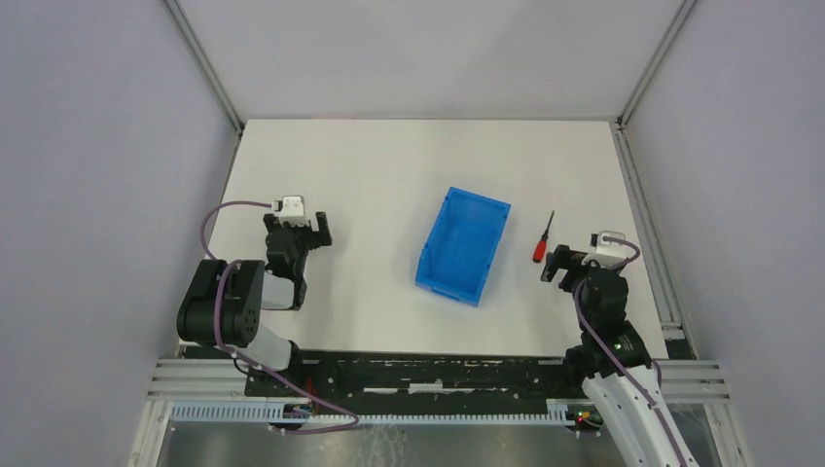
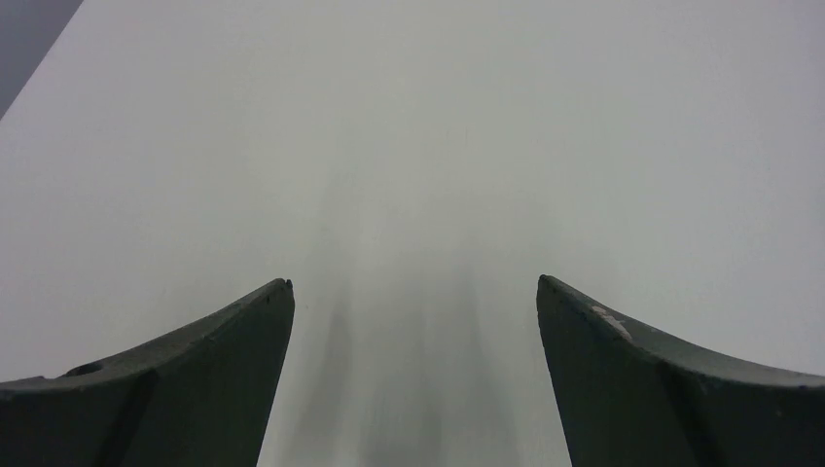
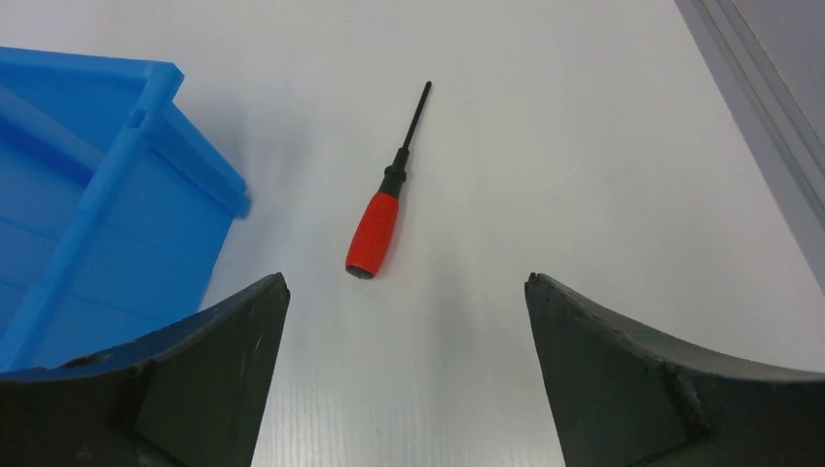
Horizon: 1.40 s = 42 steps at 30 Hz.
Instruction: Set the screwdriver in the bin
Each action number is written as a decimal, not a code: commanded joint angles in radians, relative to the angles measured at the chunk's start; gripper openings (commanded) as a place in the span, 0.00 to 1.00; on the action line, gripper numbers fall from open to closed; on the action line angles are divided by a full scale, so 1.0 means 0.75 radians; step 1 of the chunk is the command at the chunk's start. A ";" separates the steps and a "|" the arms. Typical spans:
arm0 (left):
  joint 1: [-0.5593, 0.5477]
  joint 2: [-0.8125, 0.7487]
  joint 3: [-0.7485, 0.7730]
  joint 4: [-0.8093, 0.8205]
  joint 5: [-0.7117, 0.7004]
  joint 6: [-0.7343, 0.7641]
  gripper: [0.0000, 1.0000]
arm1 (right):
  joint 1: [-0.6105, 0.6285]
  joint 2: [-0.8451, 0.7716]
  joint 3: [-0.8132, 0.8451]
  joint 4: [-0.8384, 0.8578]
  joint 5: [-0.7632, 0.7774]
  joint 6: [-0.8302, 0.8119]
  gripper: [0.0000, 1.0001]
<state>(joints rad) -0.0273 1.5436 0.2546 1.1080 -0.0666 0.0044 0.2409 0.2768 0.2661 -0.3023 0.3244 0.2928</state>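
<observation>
The screwdriver (image 1: 541, 243), red handle and thin dark shaft, lies flat on the white table just right of the blue bin (image 1: 463, 245). Its shaft points away from me. In the right wrist view the screwdriver (image 3: 377, 226) lies just ahead of my open, empty right gripper (image 3: 407, 282), slightly left of centre, with the bin (image 3: 88, 204) at the left. My right gripper (image 1: 564, 263) sits close behind the handle. My left gripper (image 1: 304, 229) is open and empty over bare table at the left, far from both; its wrist view shows it (image 2: 413, 287) above plain table.
The white table (image 1: 389, 175) is bounded by grey walls and metal rails at left, right and back. A metal frame runs along the near edge by the arm bases.
</observation>
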 commanded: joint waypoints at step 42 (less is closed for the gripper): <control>0.010 -0.021 0.004 0.042 0.018 -0.039 1.00 | -0.183 1.854 0.838 -0.133 -0.183 -0.025 0.20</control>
<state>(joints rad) -0.0273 1.5436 0.2546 1.1084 -0.0666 0.0044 0.1272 1.6264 0.8921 -0.4030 0.1982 0.2905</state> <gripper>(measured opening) 0.997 0.332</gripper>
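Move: The screwdriver lies about 11 cm ahead of the right hand, practically straight out, and some 12 cm below. The blue bin's middle is roughly 17 cm to the left of that hand and 9 cm ahead, about 10 cm lower. From the left hand, the screwdriver is some 52 cm to the right, about 3 cm back and 6 cm below. Right hand arcs up about 15 cm and forward, then dives back, tipping down, and closes on the screwdriver's handle. ##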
